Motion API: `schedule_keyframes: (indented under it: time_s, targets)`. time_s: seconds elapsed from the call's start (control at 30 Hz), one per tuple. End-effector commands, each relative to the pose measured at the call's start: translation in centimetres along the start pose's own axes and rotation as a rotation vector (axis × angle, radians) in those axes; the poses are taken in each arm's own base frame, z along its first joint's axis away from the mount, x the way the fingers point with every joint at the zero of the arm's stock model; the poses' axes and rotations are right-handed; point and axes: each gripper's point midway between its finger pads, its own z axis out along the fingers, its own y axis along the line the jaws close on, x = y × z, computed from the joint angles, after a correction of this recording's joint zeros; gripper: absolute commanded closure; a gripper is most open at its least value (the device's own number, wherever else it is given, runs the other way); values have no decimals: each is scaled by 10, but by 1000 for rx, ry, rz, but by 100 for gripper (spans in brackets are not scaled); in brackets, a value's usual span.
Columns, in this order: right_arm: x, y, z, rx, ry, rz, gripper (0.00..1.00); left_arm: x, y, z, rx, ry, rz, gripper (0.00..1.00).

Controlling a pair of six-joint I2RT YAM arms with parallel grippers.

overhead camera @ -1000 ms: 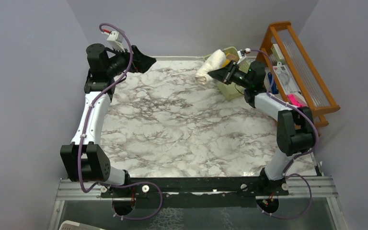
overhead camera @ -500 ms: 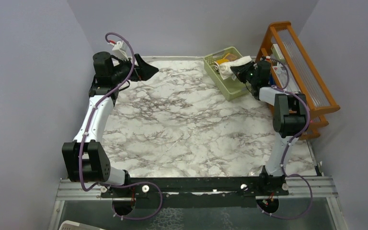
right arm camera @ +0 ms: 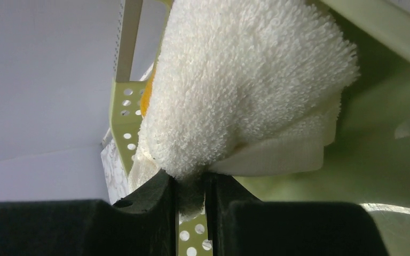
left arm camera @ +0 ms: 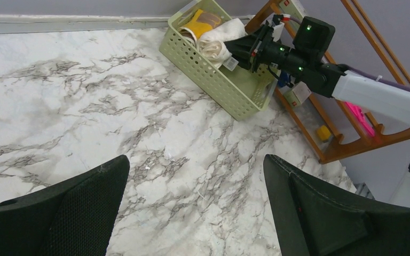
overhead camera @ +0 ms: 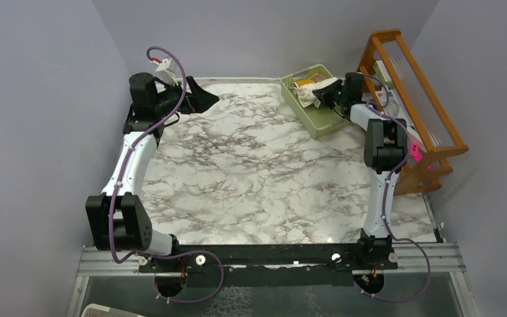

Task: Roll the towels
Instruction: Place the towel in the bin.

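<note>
My right gripper (right arm camera: 191, 184) is shut on a fold of the cream-white towel (right arm camera: 245, 80). The towel bulges out ahead of the fingers, inside the pale green basket (overhead camera: 318, 124) at the back right. In the top view the right gripper (overhead camera: 321, 92) reaches in from the basket's right side, with the cream-white towel (overhead camera: 306, 93) bunched at its tip. A mustard-yellow towel (left arm camera: 198, 25) and a tan-brown one (left arm camera: 212, 18) lie at the basket's far end. My left gripper (overhead camera: 211, 98) hangs open and holds nothing above the back left of the marble table (overhead camera: 251, 172).
A wooden rack (overhead camera: 417, 86) with small items stands against the right wall, just right of the basket, beside my right arm. The left wrist view shows the basket (left arm camera: 213, 80), the right gripper (left arm camera: 241, 48) and bare marble between my left fingers (left arm camera: 309, 208).
My right arm has swung the cream-white towel from above the table, left of the basket, back to the right and down into the basket. The left gripper shifted slightly down.
</note>
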Motion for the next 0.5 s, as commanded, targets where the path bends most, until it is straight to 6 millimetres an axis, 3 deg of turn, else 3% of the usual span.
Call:
schedule_keyframes:
  time_s: [0.0, 0.07, 0.2, 0.23, 0.47]
  targets:
    - [15, -21, 6, 94, 85, 14, 79, 8, 0, 4, 32, 22, -15, 1]
    - [18, -26, 4, 126, 102, 12, 63, 9, 1, 5, 36, 29, -22, 1]
    - [22, -30, -8, 176, 117, 10, 6, 13, 5, 7, 31, 40, -35, 1]
    - [22, -30, -12, 192, 118, 13, 0, 13, 6, 7, 27, 41, -37, 1]
    - [19, -27, -40, 285, 93, 53, 0, 19, 11, 9, 11, 52, -54, 1]
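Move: My right hand is already down in the bin, pinching the white towel, whose middle lies about 3 cm ahead and 4 cm left. The bin's middle is some 2 cm back, 1 cm left and 4 cm below. The yellow towel lies about 6 cm ahead and 6 cm left, 3 cm lower. From my idle left hand, the bin's middle is roughly 50 cm right, 18 cm ahead and 28 cm below. I open my right fingers from nearly shut to fully wide, letting go of the white towel's near end inside the bin. As they spread I sink about 2 cm, then ease back some 3 cm from the towel, tipping the fingertips down a good 10 degrees. My left hand, empty and open, sinks about 2 cm over the table. ##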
